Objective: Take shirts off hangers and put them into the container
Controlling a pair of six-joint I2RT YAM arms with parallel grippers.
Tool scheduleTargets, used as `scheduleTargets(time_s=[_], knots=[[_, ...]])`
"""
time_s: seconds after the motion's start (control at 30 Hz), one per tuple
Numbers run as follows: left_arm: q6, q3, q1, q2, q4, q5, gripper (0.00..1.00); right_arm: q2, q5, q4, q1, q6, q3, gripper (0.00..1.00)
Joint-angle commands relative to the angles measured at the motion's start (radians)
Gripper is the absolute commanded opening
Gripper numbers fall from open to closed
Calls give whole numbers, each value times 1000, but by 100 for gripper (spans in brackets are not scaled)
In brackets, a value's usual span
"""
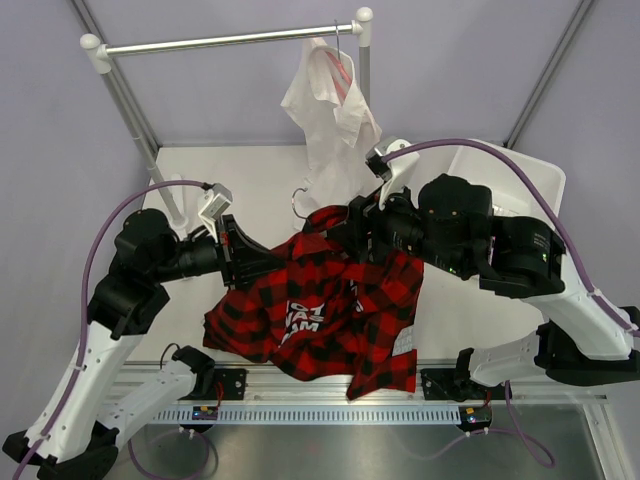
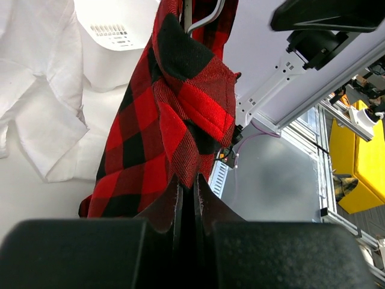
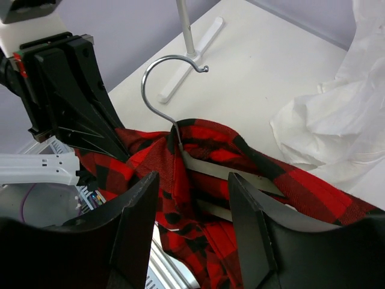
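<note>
The red-and-black plaid shirt [image 1: 320, 310] hangs between both grippers and spills over the table's front edge. It is still on the grey-brown hanger [image 3: 231, 174], whose metal hook [image 3: 157, 75] sticks up free. My left gripper [image 2: 187, 183] is shut on a fold of the plaid shirt [image 2: 150, 126]. My right gripper [image 3: 192, 189] stands open just above the collar and the hanger bar, with nothing pinched between its fingers. The white shirt [image 1: 335, 125] hangs on the pink hanger [image 1: 343, 68] from the rail. The white container [image 1: 515, 170] sits at the back right, partly hidden by the right arm.
The silver rail [image 1: 230, 40] with white knobs spans the back on two posts, and its foot [image 3: 192, 36] rests on the white table [image 1: 250, 180]. In the right wrist view, the left gripper [image 3: 66, 90] is close on the left. A metal rail runs below the table's front edge.
</note>
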Motion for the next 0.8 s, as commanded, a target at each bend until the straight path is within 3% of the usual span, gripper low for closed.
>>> scheduleTargets(time_s=[0.0,0.1,0.13,0.27,0.47,0.6,0.77], knots=[[-25,7,1,7,111,-31,0,-2,38,-16,15,-22,39,57],[-30,12,1,11,114,-32,0,-16,35,-1,18,-14,2,50],[-34,14,3,11,127,-28,0,-20,26,5,18,-11,-28,39],[-69,24,1,10,157,0,0,-59,32,54,21,-2,-122,15],[-109,27,1,-19,190,37,0,-73,52,94,20,-17,-160,12],[-120,20,1,-21,203,37,0,-24,-25,97,21,-8,-119,0],[-132,9,1,-4,237,41,0,48,-97,122,55,3,-65,0]])
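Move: Just ahead and to the left of the right hand's open fingers is the plaid shirt's collar, about 2 cm forward, 4 cm left and 2 cm lower. The hanger neck stands in it, some 2 cm forward and 5 cm left of that hand, at its height. The white shirt hangs roughly 20 cm ahead, 1 cm left and 10 cm lower. From the left hand, the collar is about 5 cm forward, 4 cm right and 1 cm up. Sinking about 4 cm beside the hanger, the right hand shuts its fingers completely from a good half open, then swings some 2 cm left and about 1 cm up, tips now just under the hanger neck and its bar. The left hand keeps its pinch on the plaid shirt, easing forward slightly, then back and about 2 cm up. ##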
